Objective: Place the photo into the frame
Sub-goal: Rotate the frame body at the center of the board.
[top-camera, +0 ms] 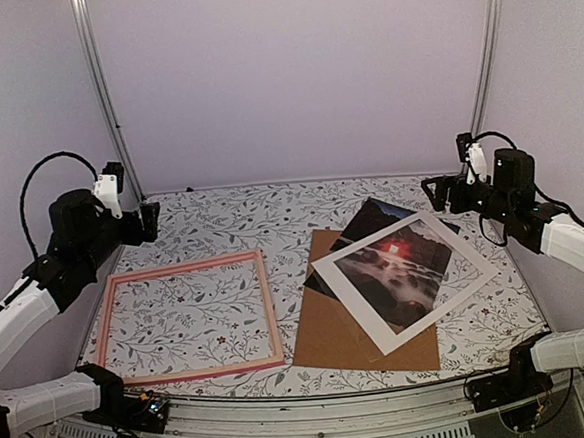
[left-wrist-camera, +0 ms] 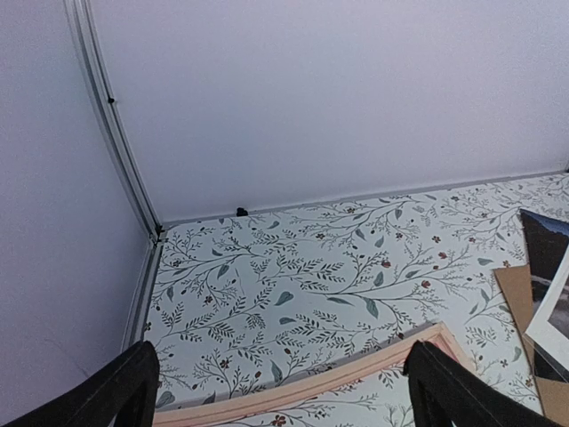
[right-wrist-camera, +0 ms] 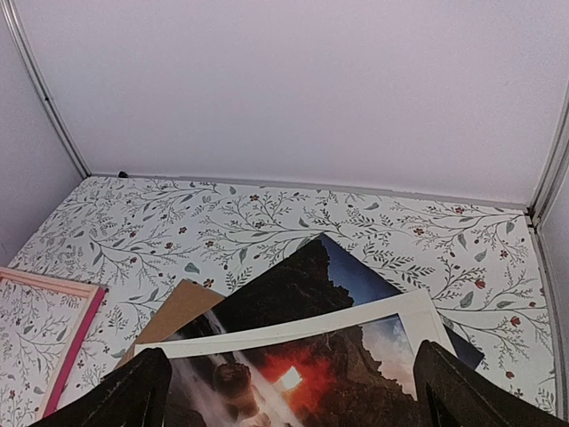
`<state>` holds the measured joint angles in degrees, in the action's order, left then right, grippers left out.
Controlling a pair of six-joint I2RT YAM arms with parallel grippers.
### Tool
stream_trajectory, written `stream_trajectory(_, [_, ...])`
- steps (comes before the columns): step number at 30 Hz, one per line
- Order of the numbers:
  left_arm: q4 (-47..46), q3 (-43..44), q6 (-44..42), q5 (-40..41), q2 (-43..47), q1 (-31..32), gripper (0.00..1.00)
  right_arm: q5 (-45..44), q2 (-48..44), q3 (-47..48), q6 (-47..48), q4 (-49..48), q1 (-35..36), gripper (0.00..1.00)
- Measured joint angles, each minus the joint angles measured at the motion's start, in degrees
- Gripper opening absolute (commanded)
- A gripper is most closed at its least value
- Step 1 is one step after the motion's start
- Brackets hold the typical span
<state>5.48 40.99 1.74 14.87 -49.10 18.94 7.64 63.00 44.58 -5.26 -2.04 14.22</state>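
Observation:
The pink frame (top-camera: 185,267) lies flat on the left half of the table, with nothing inside it. The photo (top-camera: 372,219) lies on the right, skewed. A white mat (top-camera: 380,325) covers most of it, and the red sun shows through the mat's opening. Its dark far corner (right-wrist-camera: 302,280) sticks out beyond the mat. My left gripper (top-camera: 150,221) hovers open above the frame's far rail (left-wrist-camera: 356,374), holding nothing. My right gripper (top-camera: 433,194) hangs open above the photo's far end, also holding nothing. Each wrist view shows two dark fingers (right-wrist-camera: 142,391) set wide apart.
A brown backing board (top-camera: 330,327) lies under the photo and mat, between them and the frame. The mat (right-wrist-camera: 356,313) and the board (right-wrist-camera: 173,311) also show in the right wrist view. White enclosure walls with metal corner posts (top-camera: 103,102) stand close behind and beside the floral tabletop (top-camera: 272,215).

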Motion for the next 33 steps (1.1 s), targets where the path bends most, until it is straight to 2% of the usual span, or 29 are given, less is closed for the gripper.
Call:
stream_trajectory(17, [1.64, 1.11, 0.0, -1.33, -0.74, 0.0, 1.0, 0.31, -0.09, -1.75, -1.18, -0.11, 0.0, 0.99])
stream_trajectory(24, [5.49, 5.09, 0.22, -7.02, -4.85, 0.0, 1.0, 1.51, -1.27, -1.86, -1.6, 0.79, 0.0, 0.99])
stream_trajectory(28, [8.46, 7.26, 3.56, -9.79, -9.66, 0.02, 1.0, 2.99, -1.68, -2.67, -2.16, 0.72, 0.02, 0.99])
stream_trajectory(33, [9.79, 5.77, 11.45, -10.97, -12.48, 0.61, 0.99, 4.59, -1.68, -3.76, -3.13, 0.68, 0.02, 0.99])
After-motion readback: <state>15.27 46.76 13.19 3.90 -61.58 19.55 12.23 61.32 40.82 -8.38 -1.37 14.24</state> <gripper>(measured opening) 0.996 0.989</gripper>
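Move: The frame body lies empty under the left hand, its middle about 11 cm back, 2 cm to the right and 27 cm below. The cardboard sheet is some 42 cm to that hand's right and 12 cm back; the photo mat about 50 cm right and 6 cm back. From the right hand, the frame body is roughly 56 cm left, 15 cm back and 25 cm below. Open left hand sinks about 6 cm over the frame, shifting right and tipping down; open right eases down and back. ##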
